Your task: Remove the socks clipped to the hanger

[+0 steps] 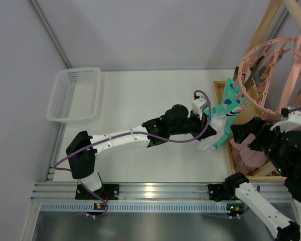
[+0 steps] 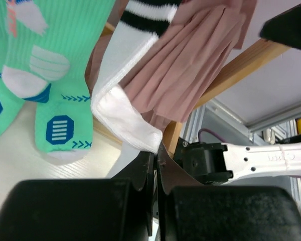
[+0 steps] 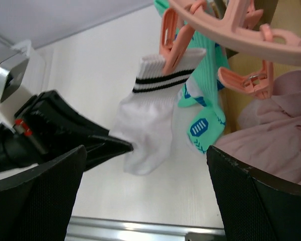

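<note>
The salmon-pink hanger [image 1: 271, 75] hangs at the right, its clips [image 3: 173, 37] holding socks. A white sock with dark cuff stripes [image 3: 150, 120] dangles from one clip, and mint-green socks [image 3: 205, 115] hang right behind it. My left gripper [image 2: 157, 150] is shut, pinching the white sock's lower edge [image 2: 125, 120]; the top view shows this gripper [image 1: 210, 128] just left of the socks. Dusty-brown folded cloth lies in the wooden base. My right gripper [image 3: 145, 150] stands wide open, nothing between its fingers, facing the white sock from the near side.
A white plastic basket [image 1: 74, 94] sits at the table's far left. A wooden frame [image 1: 268, 35] carries the hanger, and its base [image 1: 226, 145] holds crumpled pinkish cloth [image 1: 251, 155]. An aluminium rail [image 1: 155, 191] runs along the near edge.
</note>
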`<state>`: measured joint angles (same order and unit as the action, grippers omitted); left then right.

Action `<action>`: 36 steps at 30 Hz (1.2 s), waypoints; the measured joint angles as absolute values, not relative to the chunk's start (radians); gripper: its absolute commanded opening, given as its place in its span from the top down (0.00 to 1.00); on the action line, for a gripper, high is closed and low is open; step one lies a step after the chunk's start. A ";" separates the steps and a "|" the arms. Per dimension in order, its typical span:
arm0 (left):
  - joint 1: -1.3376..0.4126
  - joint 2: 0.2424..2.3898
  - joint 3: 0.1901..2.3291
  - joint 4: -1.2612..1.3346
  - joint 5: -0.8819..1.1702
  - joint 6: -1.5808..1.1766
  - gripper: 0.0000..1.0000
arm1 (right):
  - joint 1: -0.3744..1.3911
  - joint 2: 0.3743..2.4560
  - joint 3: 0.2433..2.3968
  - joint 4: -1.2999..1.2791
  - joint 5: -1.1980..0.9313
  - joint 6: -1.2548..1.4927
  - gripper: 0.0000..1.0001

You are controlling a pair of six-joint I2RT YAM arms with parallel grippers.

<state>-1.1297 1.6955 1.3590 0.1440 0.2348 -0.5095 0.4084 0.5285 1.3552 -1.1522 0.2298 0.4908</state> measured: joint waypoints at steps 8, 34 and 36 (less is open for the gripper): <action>-1.193 1.597 1.254 0.161 0.049 -0.476 1.00 | 0.408 0.571 1.377 -1.088 0.343 0.646 0.01; -1.431 1.674 1.327 0.085 -0.684 -0.237 1.00 | 0.408 0.846 1.514 -1.114 0.638 0.734 0.27; -1.447 1.692 1.344 0.082 -0.737 -0.215 1.00 | 0.408 0.862 1.514 -1.118 0.643 0.733 0.27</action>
<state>-1.4471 1.6924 1.3441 0.0818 -0.7368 -0.2150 0.4084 0.8623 1.5139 -1.1175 0.6426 0.7330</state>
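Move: The left gripper already pinches the white sock's toe; the clip on its cuff sits about 6 cm ahead of that hand, 8 cm to its right and 11 cm higher. From the open right gripper the same clip is roughly 9 cm ahead, 2 cm right and 3 cm above. An empty clip hangs about 5 cm to the right of it at nearly the same height, and the green socks hang around 14 cm ahead of the right hand, 2 cm left and 8 cm lower. Bring the right gripper about 8 cm forward to the clip on the white sock, easing right and slightly up late on; swing it some 25 degrees clockwise and narrow the fingers to about three-quarters open, without shutting them. Meanwhile keep the left pinch on the toe, draw it a little to the left and, after a small rise, down, turning it counter-clockwise and dipping its fingertips. ##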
